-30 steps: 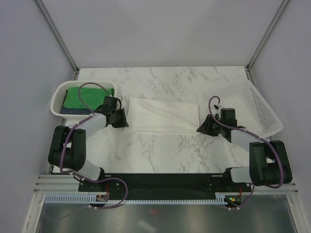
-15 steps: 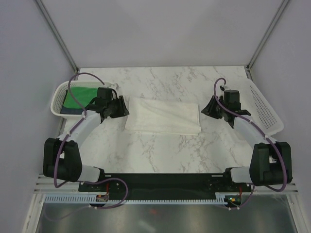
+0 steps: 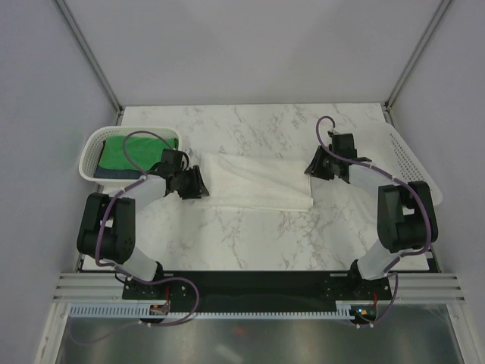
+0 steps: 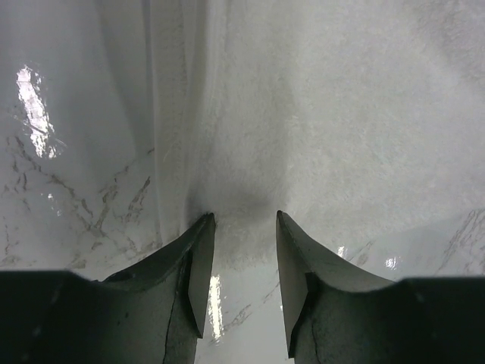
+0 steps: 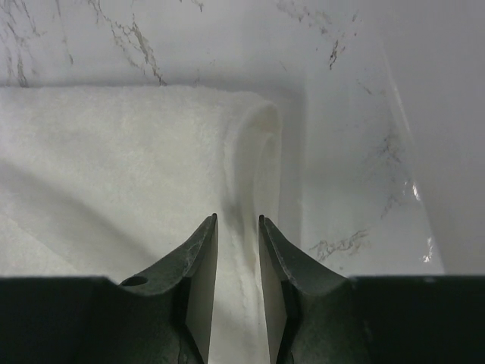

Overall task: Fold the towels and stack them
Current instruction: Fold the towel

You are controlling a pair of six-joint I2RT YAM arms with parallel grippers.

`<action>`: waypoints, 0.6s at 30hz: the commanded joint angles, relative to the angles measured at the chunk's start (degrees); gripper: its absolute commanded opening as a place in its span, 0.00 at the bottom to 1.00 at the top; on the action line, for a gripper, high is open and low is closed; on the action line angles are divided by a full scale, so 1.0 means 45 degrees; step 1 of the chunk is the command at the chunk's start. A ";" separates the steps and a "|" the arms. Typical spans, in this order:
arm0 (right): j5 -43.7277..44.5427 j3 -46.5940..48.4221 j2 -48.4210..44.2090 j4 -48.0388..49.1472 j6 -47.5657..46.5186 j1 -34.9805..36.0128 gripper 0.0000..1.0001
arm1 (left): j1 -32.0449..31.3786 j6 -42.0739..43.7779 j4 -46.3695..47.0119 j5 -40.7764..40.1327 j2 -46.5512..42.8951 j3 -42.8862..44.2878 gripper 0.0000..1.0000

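The large white towel [image 3: 254,182] lies folded in a long rectangle mid-table. My left gripper [image 3: 198,184] sits low at its left edge. In the left wrist view this gripper [image 4: 243,216] is open, its tips just touching the towel's [image 4: 326,114] edge, with bare marble between the fingers. My right gripper [image 3: 312,165] is at the towel's far right corner. The right wrist view shows it [image 5: 237,218] narrowly open, straddling the towel's [image 5: 114,159] rolled fold edge. The green towel [image 3: 121,152] lies on the navy towel [image 3: 114,173] in the left basket.
A white perforated basket [image 3: 89,148] stands at the table's left edge. A second one [image 3: 413,171] lies tipped at the right edge. The enclosure walls rise behind the marble table [image 3: 250,235].
Both grippers lifted away from the towel's near edge and came back down: the left at the left edge, the right at the far right corner. The towel lies much as before.
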 commanded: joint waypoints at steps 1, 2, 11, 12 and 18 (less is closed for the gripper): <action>0.0645 0.0915 0.0351 0.0559 -0.0146 0.0044 0.35 | -0.0030 -0.0375 0.0547 -0.0298 -0.0082 -0.0015 0.45; 0.0666 0.1032 0.0411 0.0539 -0.0166 0.0045 0.35 | -0.0030 -0.0394 0.0527 -0.0338 -0.0082 -0.0015 0.45; 0.0528 0.1735 0.1426 0.0715 -0.0479 0.0045 0.21 | -0.0011 -0.0531 0.0605 -0.0553 0.0132 -0.0230 0.45; 0.0665 0.1755 0.1446 0.0696 -0.0498 0.0045 0.12 | -0.0030 -0.0531 0.0605 -0.0573 0.0094 -0.0250 0.46; 0.1935 0.2886 0.1815 0.0930 -0.1435 0.0064 0.00 | -0.0030 -0.0551 0.0488 -0.1392 0.0054 -0.0562 0.46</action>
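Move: The far right corner of the folded white towel lies about 5 cm ahead of my right hand and roughly 1 cm below it. The towel's near right corner is some 12 cm back and about 1 cm to the right, also just below. The middle of the white basket stands about 25 cm to my right, almost level with me. From my left hand the far right corner is about 11 cm ahead and 37 cm to the right, slightly below. I slide my open right hand forward along the towel's right edge, about 4.5 cm in all, to its far corner, staying low. Near the end of that reach I shut the fingers fully, pinching the folded edge just at the corner, while the hand edges on forward and a little right. My left hand stays put with its fingers still parted over the near left part of the towel. ##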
